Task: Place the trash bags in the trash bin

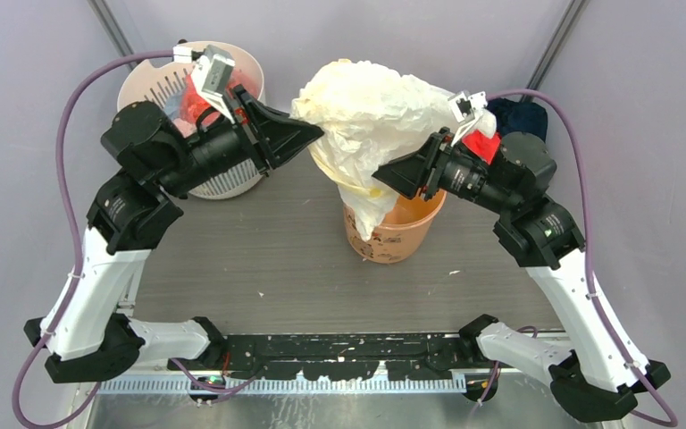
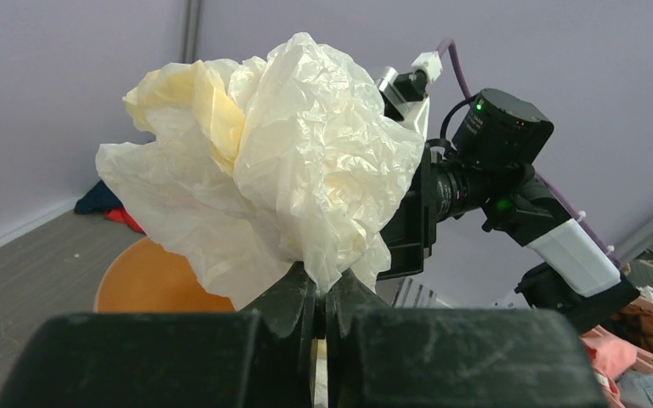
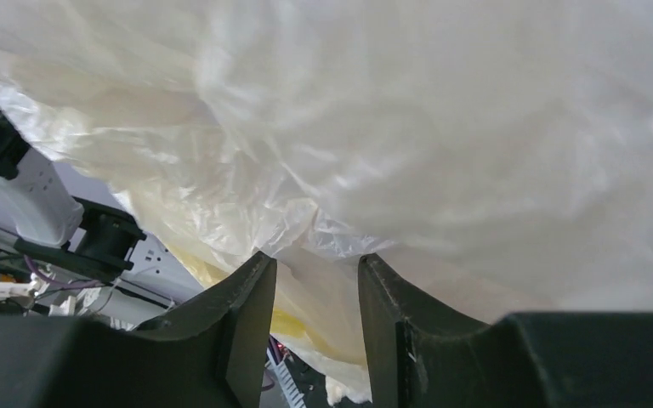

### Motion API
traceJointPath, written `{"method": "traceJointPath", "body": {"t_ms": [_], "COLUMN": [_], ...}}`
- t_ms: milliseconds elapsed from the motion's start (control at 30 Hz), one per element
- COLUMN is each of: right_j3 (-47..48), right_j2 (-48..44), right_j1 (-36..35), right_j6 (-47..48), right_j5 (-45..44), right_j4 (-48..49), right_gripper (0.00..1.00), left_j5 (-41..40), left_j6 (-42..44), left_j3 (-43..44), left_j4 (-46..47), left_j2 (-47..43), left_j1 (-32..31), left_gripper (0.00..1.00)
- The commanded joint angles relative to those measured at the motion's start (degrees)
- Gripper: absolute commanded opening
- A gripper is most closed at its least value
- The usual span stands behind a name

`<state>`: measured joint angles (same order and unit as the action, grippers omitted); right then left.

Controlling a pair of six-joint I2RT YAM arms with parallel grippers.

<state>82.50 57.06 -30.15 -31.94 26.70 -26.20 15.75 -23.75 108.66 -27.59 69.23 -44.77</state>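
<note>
The trash bag (image 1: 371,107) is a crumpled, pale-yellow film bunched in the air above the orange trash bin (image 1: 411,234). One tail of it hangs down over the bin's near rim. My left gripper (image 1: 318,132) comes in from the left and is shut on a fold of the bag (image 2: 281,170); the left wrist view shows the film pinched at the jaw tips (image 2: 321,285), with the bin (image 2: 144,280) below. My right gripper (image 1: 378,174) is at the bag's right underside. Its jaws (image 3: 316,259) stand apart, and the film (image 3: 391,127) lies across their tips.
A white slotted basket (image 1: 223,183) with red material (image 1: 195,105) inside stands at the back left, behind my left arm. A navy and red cloth heap (image 1: 522,116) lies at the back right by my right arm. Grey walls close in the back.
</note>
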Motion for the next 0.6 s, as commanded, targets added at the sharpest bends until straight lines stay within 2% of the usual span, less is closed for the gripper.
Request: {"method": "traceJointPath", "body": {"t_ms": [0,100,267,400,567], "right_j3": [0.9,0.8,0.7,0.4,-0.4], "right_j2": [-1.6,-1.7,-2.1,-2.5,-2.0], "right_j1": [0.1,0.2,0.2,0.1,0.2], "right_j6": [1.9,2.2,3.2,3.6,3.3], "right_j5": [5.2,7.0,6.7,4.7,2.4], "right_j4": [6.1,6.2,4.4,2.4,1.2], "right_gripper": [0.45,0.46,0.57,0.74,0.74], "left_j5": [6.5,9.2,10.8,10.9,12.5], "left_j6": [-1.6,-3.1,-4.6,-4.8,-6.1], "left_j3": [1.6,1.3,0.2,-0.4,-0.9], "left_j4": [1.2,2.6,4.7,5.4,6.9], "left_j2": [1.7,3.0,3.6,3.3,3.3], "left_j1": [0.5,0.7,1.0,1.3,1.4], "left_gripper": [0.05,0.05,0.05,0.05,0.05]}}
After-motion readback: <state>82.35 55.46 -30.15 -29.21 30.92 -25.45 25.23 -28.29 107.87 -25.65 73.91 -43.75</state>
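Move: The trash bag, already pinched at one edge by the left hand, has its bulk about 6 cm ahead of the right hand and 1 cm to its left, roughly level. The orange bin it is meant for stands some 16 cm ahead of the left hand, 13 cm to its right and 46 cm below; from the right hand, 14 cm ahead, 5 cm right, 35 cm below. The laundry basket is about 35 cm ahead of the left hand, 27 cm left and 42 cm below. The crumpled trash bag, still pinched in the left fingers, is carried about 3.5 cm to the right and some 2.5 cm down towards the bin while the left wrist turns about 10 degrees clockwise; then that hand stops. Facing the bag's side, the right hand draws back 2 cm, rises about 1 cm and spreads its half-open fingers to roughly three quarters. ##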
